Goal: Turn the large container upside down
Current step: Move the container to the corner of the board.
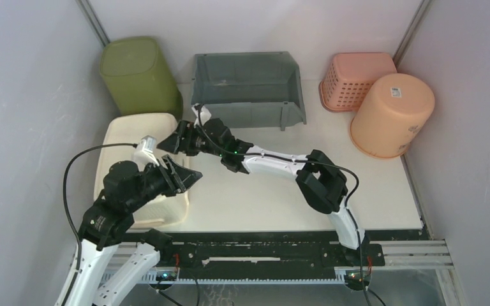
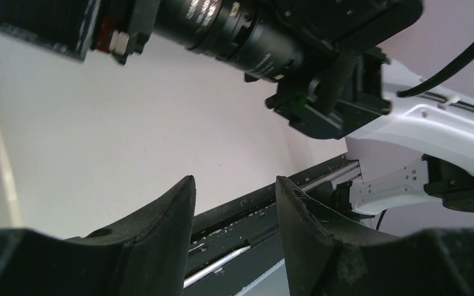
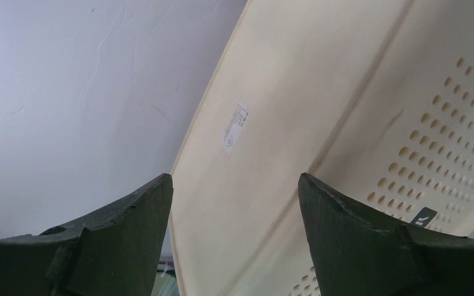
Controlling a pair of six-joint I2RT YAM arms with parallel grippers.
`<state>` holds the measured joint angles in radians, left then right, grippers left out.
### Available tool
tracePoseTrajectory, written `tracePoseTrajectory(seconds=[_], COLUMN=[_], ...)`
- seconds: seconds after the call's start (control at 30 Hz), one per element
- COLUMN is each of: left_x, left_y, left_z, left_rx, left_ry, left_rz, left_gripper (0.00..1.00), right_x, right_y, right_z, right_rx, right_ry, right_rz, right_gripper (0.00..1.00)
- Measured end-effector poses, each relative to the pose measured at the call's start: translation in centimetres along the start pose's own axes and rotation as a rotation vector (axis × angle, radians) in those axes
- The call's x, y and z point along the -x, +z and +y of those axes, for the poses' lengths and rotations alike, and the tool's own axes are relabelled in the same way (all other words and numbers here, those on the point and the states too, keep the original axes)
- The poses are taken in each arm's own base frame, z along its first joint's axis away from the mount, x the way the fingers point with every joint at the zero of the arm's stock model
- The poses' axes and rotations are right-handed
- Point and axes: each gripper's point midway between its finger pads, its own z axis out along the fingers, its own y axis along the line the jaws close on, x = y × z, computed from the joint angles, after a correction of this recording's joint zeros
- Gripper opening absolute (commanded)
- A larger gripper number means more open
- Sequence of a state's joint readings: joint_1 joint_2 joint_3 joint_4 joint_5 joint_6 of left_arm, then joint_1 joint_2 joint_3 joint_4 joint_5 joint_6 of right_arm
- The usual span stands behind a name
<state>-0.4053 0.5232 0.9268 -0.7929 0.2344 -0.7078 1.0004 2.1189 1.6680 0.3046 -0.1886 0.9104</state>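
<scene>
The large container (image 1: 137,127) is a cream plastic tub at the table's left side, its smooth broad face turned up. In the right wrist view its cream wall (image 3: 296,92) fills the middle and right of the frame, with a small sticker and rows of holes. My right gripper (image 1: 168,144) reaches across to the tub's right edge and stands open (image 3: 234,182), with the wall beyond the fingertips. My left gripper (image 1: 188,176) hovers at the tub's near right corner, also open (image 2: 234,185), with only the table and the front rail (image 2: 271,191) visible between its fingers. The right arm (image 2: 407,123) passes just behind it.
An olive green bin (image 1: 137,73) stands behind the tub. A grey open bin (image 1: 245,89) sits at the back centre. A pink basket (image 1: 354,80) and an upside-down orange bucket (image 1: 392,115) are at the back right. Walls close in on both sides.
</scene>
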Motion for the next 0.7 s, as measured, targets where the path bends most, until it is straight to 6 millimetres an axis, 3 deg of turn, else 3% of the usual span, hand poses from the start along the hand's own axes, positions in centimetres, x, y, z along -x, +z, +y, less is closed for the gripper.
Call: tracePoseTrajectory(seconds=[0.17,0.27,0.37,0.57,0.7], left_x=[0.6,0.9,1.2,1.6,1.6], left_y=[-0.4,-0.6,-1.0,-1.4,-1.5], left_z=[-0.4,-0.4,-0.8,-1.2,-1.1], left_rx=[0.001,0.013,0.010,0.002,0.002], left_ry=[0.003,0.003,0.005,0.010,0.012], left_rz=[-0.014,-0.019,-0.027,-0.040,-0.043], left_gripper=[0.55,0.55,0.55,0.55,0.55], right_x=[-1.9,-2.5,-4.2,-10.4,-14.5], right_y=[0.6,-0.8,-3.9,-9.4,-11.4], right_z=[1.9,1.7,-1.7,-9.8,-11.8], right_rx=[0.100,0.108,0.018,-0.195,-0.256], right_ry=[0.006,0.001,0.026,0.095,0.121], right_rz=[0.053,0.072,0.125,0.250,0.322], right_gripper=[0.85,0.85,0.85,0.84,0.83])
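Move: The large cream container stands upside down, its middle about 10 cm left of the right hand, some 4 cm back and 12 cm below. From that hand the green bin lies about 20 cm ahead, 6 cm left, and the grey bin about 24 cm ahead, 23 cm right, both over 10 cm lower. From the left hand the container's middle is about 14 cm left, 8 cm ahead and 17 cm below. Right hand nudges the container left, then comes away, sinking about 16 cm while drawing back and right. ##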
